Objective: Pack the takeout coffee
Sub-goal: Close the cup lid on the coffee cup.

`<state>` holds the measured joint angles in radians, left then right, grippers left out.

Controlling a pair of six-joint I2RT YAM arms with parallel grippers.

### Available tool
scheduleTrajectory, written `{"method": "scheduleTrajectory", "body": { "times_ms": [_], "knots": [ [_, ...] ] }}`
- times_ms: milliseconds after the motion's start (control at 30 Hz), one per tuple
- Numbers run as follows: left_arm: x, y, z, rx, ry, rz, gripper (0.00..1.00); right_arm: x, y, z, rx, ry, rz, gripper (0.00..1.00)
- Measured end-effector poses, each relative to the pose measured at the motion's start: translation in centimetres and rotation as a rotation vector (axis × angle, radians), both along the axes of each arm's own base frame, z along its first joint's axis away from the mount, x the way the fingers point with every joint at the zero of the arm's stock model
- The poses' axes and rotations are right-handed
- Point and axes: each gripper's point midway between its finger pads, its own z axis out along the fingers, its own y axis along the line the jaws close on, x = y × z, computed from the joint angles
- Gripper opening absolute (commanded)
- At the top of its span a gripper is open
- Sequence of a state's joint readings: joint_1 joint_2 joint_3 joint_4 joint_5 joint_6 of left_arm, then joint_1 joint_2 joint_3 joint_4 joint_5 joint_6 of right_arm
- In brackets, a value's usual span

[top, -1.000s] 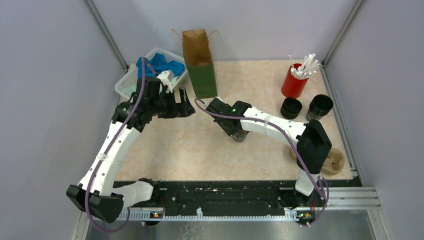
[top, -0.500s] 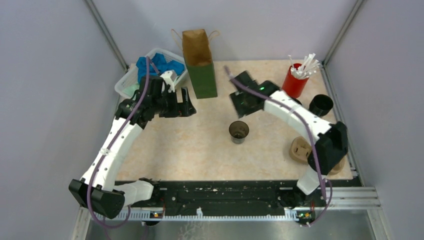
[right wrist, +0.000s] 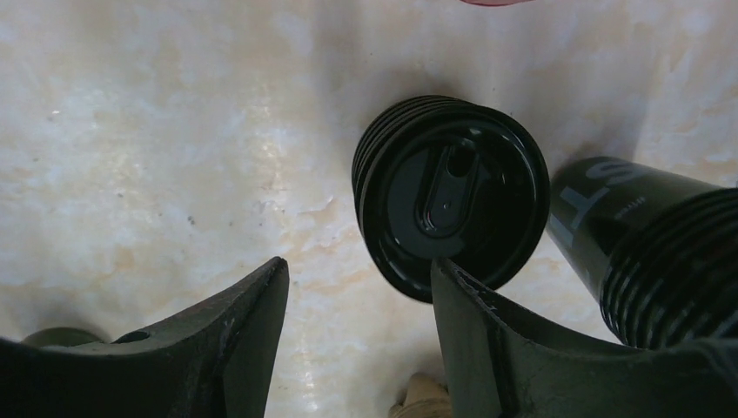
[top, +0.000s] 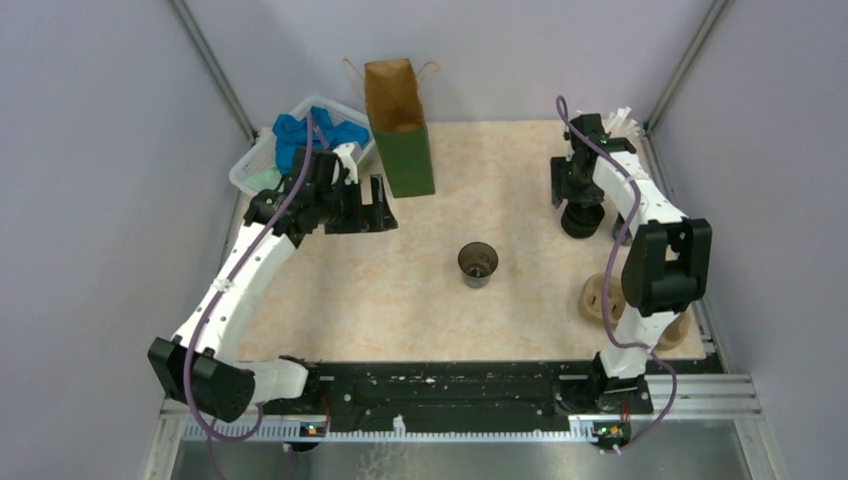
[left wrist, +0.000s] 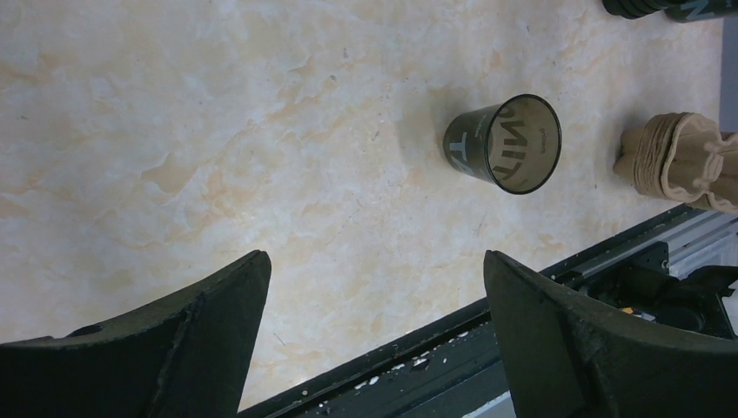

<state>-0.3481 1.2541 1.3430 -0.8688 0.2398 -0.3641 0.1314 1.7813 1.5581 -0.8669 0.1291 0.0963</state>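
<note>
One takeout coffee cup [top: 478,263], dark and lidless, stands alone mid-table; in the left wrist view this cup [left wrist: 505,144] shows its open mouth. My right gripper [top: 572,188] hovers open at the back right over a stack of black lids [top: 582,218]. In the right wrist view the lid stack [right wrist: 452,196] lies just beyond the right gripper [right wrist: 358,264], whose right finger overlaps the stack's near edge, with nothing between the fingers. A stack of black cups [right wrist: 653,252] stands beside the lids. My left gripper [top: 365,205] is wide open and empty [left wrist: 376,261] by the bag.
A brown-and-green paper bag [top: 398,130] stands upright at the back. A white bin [top: 248,170] with blue cloth sits back left. The tan pulp carrier [top: 598,300] lies at the front right. White sticks [top: 625,113] poke up behind the right arm. A black rail [top: 460,385] edges the front.
My right gripper let go of the cup at mid-table, opened, and swung to the back right over the lid stack. The left arm shifted only slightly.
</note>
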Motion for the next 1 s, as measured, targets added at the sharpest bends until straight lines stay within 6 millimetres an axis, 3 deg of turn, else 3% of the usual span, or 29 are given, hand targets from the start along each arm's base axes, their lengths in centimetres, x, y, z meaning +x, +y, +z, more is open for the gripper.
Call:
{"method": "scheduleTrajectory", "body": {
  "times_ms": [133, 267, 733, 1000],
  "knots": [
    [0.3, -0.2, -0.6, 0.002, 0.019, -0.005, 0.98, 0.3, -0.5, -2.8, -0.017, 0.07, 0.005, 0.58],
    [0.8, -0.5, -0.8, 0.003, 0.029, -0.008, 0.98, 0.8, -0.5, -4.1, -0.024, 0.092, 0.016, 0.52],
    [1.5, -0.7, -0.9, 0.006, 0.026, -0.013, 0.98, 2.1, -0.7, -3.3, -0.029, 0.051, 0.019, 0.33],
    [1.5, -0.7, -0.9, 0.007, 0.026, -0.013, 0.98, 2.1, -0.8, -3.3, -0.033, 0.049, 0.018, 0.29]
  ]
}}
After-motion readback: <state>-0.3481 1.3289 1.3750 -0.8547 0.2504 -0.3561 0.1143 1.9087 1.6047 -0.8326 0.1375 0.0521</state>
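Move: Roughly level with the right hand's point and some 3 cm to its right, about 6 cm down, lies the top cup lid on its stack. From that lid, the stack of spare cups stands about 11 cm farther right, the red straw holder some 12 cm farther out. The coffee cup is about 13 cm back and 20 cm left of the right hand. From the left hand the lid is about 12 cm ahead, 44 cm right and 17 cm below. Dropping quickly by about 4 cm towards the near-black lid stack, the right hand then eases forward some 2 cm and back up slightly, while its fingers narrow from over half open to about a third. They end close above the top lid's left rim, one finger to either side of it; contact can't be seen. The open left hand drifts forward and down a little, then stays. ##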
